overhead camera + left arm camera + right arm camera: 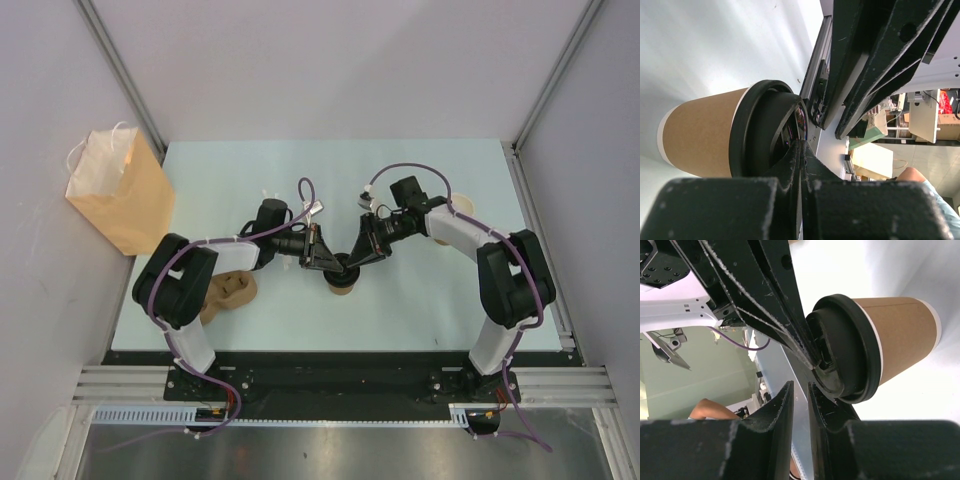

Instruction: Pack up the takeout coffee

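The takeout coffee [341,285], a tan paper cup with a black lid [343,270], stands upright on the table centre. It also shows in the left wrist view [700,132] and in the right wrist view [900,337]. My left gripper [327,260] is shut and empty, and its tips [801,142] press on the top of the lid [762,130]. My right gripper [360,252] is just over the lid [850,347]. Its jaws [800,385] stand a narrow gap apart with nothing between them.
A brown paper bag [120,195] stands at the far left edge of the table. A brown moulded-pulp carrier [230,292] lies by the left arm. Tan cups [462,207] show partly behind the right arm. The two grippers almost touch over the cup.
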Motion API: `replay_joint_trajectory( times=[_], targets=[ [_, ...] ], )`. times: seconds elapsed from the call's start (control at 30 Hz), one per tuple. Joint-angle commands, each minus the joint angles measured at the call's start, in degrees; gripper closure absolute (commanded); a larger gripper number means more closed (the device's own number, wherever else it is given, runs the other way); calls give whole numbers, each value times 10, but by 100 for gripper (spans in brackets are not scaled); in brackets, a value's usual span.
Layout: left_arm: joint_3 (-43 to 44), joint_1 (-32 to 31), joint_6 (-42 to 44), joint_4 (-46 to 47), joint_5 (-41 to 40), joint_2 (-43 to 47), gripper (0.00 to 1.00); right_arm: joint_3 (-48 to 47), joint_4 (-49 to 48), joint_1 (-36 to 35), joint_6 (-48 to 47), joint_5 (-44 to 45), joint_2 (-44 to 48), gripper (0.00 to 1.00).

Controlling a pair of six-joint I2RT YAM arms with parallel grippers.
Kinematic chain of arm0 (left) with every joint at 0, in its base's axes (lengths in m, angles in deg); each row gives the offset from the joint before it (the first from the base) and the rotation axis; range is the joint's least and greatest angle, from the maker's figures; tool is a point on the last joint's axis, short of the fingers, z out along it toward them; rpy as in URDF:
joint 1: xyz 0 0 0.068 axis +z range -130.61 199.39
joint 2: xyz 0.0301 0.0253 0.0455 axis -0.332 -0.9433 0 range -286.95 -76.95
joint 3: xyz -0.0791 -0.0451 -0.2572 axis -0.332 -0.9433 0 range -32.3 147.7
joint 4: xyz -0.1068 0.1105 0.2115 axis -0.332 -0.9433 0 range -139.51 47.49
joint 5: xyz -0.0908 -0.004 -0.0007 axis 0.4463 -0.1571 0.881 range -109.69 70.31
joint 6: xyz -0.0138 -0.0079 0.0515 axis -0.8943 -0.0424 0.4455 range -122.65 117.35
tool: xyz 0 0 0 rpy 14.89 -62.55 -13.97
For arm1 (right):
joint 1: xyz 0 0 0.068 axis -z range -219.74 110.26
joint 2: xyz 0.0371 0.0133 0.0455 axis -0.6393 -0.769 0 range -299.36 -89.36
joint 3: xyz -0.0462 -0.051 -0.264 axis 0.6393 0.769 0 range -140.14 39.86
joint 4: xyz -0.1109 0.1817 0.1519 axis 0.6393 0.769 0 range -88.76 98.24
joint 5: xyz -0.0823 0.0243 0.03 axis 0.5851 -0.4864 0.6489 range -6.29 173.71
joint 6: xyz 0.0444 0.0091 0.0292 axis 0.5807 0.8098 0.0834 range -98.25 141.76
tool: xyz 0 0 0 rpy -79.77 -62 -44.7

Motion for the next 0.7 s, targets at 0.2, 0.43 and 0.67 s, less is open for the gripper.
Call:
replay_joint_trajectory(
  times=[0.2, 0.43, 0.67],
  targets=[
    [-7, 0, 47, -37, -47, -31, 100, 1, -30, 2, 21, -11, -38, 83],
    [-9, 0, 52, -38, -44, -34, 100, 0, -9, 10, 17, 32, -59, 100],
    [-3, 0, 47, -32, -43, -42, 100, 0, 10, 19, 6, 83, -96, 100]
  ],
)
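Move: The black lid, already sitting on the paper cup, lies right under the left fingertips: its middle is about 1 cm below them, 1 cm ahead and 1 cm to the right. From the right fingertips it is some 2 cm to the left, 2 cm ahead and 4 cm below. The cup stack stands roughly 20 cm right of the right hand and 12 cm ahead. The cup carrier lies about 27 cm left of the left hand and level with it; the stirrers are 13 cm left and 13 cm ahead of that hand. Down by about 2.5 cm, creeping barely forward, the right hand brings its fingertips onto the top of the lid beside the left ones, tipping some 5 degrees farther down. Its slightly open fingers shut on the way. The left hand holds still, its shut fingertips still resting on the lid. ##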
